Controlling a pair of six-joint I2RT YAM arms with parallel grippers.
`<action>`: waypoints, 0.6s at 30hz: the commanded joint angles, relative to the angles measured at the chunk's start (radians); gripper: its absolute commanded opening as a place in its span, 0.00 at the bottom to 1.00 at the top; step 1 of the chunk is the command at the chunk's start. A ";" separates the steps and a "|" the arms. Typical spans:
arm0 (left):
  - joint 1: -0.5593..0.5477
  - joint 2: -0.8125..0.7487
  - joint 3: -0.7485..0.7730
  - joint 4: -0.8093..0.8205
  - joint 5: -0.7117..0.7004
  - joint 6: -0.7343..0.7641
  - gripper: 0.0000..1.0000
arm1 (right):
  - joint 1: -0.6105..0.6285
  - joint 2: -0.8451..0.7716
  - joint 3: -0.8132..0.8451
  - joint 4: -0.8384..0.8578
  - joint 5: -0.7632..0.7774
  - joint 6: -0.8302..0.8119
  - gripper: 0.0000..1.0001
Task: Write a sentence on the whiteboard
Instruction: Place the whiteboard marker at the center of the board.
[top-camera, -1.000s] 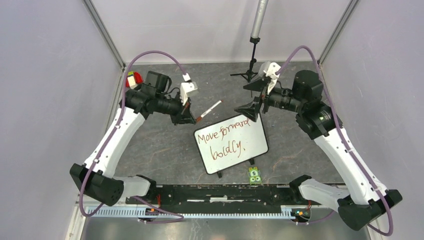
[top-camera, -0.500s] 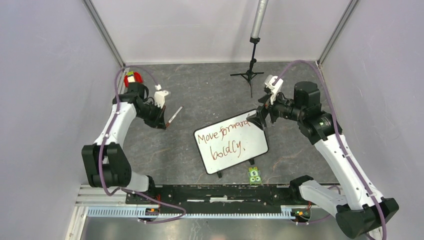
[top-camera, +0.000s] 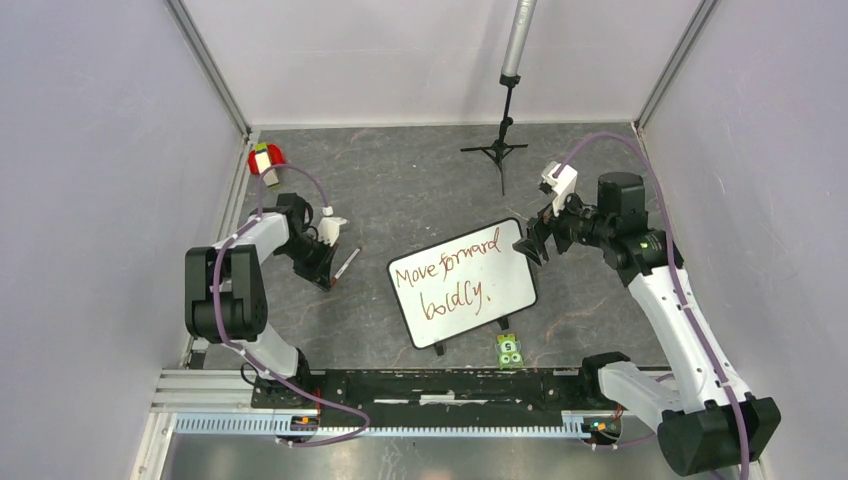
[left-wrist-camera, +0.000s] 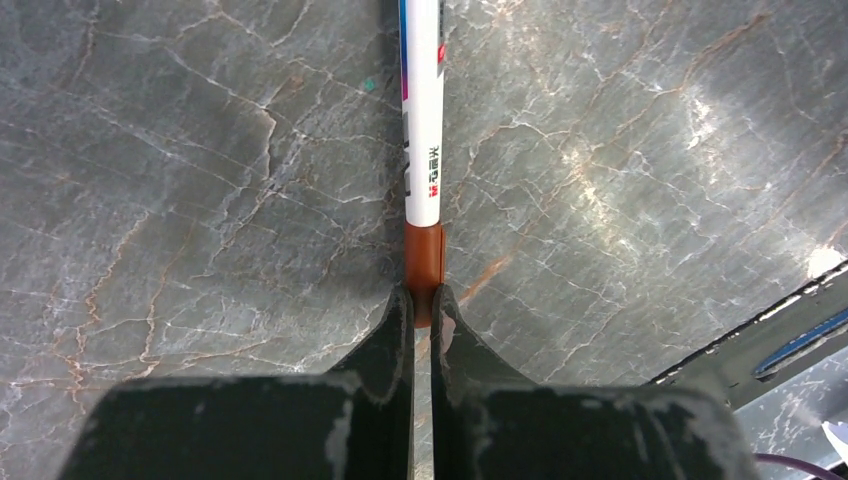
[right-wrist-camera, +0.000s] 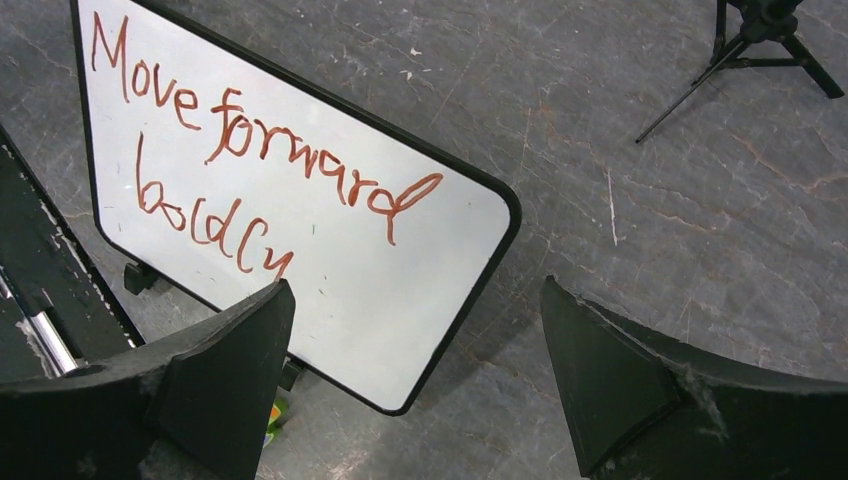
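Observation:
The whiteboard (top-camera: 512, 292) stands tilted on short black legs at mid-table. The sentence (top-camera: 447, 271) "Move forward boldly" runs across it in reddish-brown, in two lines. To its left, low over the grey table, my left gripper (top-camera: 329, 276) is shut on the brown end of a white marker (top-camera: 346, 263). In the left wrist view the marker (left-wrist-camera: 423, 120) points straight away from the closed fingers (left-wrist-camera: 397, 330). My right gripper (top-camera: 530, 246) hangs open over the board's far right corner. In the right wrist view the whiteboard (right-wrist-camera: 400, 300) and sentence (right-wrist-camera: 250, 150) show between the spread fingers (right-wrist-camera: 240, 350).
A black tripod stand (top-camera: 503, 135) rises at the back centre. A red and green object (top-camera: 265, 158) sits in the back left corner. A small green block (top-camera: 510, 350) lies in front of the board. A black rail (top-camera: 440, 385) runs along the near edge.
My left arm has folded back to the left and down, carrying the marker away from the board. The right gripper has drawn slightly right, still open.

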 joint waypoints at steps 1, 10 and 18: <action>0.001 0.011 -0.010 0.051 -0.027 0.031 0.11 | -0.022 0.001 -0.010 -0.003 -0.027 -0.038 0.98; 0.001 -0.030 -0.024 0.024 -0.028 0.042 0.39 | -0.059 0.002 -0.025 -0.040 -0.045 -0.080 0.98; 0.001 -0.152 0.116 -0.091 0.002 0.015 0.95 | -0.157 0.038 0.029 -0.114 -0.062 -0.185 0.98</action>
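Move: The left hand, some 2 cm above the table, still pinches the whiteboard marker near its cap end. The marker's middle lies about 4 cm ahead and 4 cm to the right, hardly lower than the finger pads. The whiteboard's middle is roughly 33 cm to the right and about 1 cm ahead. From the raised, empty right hand, the marker is about 46 cm to the left, 3 cm ahead and some 23 cm lower. Down by barely a centimetre, the left hand eases the whiteboard marker onto the table left of the whiteboard and stays there while its fingers open wide and let go of the cap, then starts straight up, rising about 2 cm from its lowest point. The right hand, wide open and empty, drifts about 3 cm right and 2 cm down, away from the whiteboard. ##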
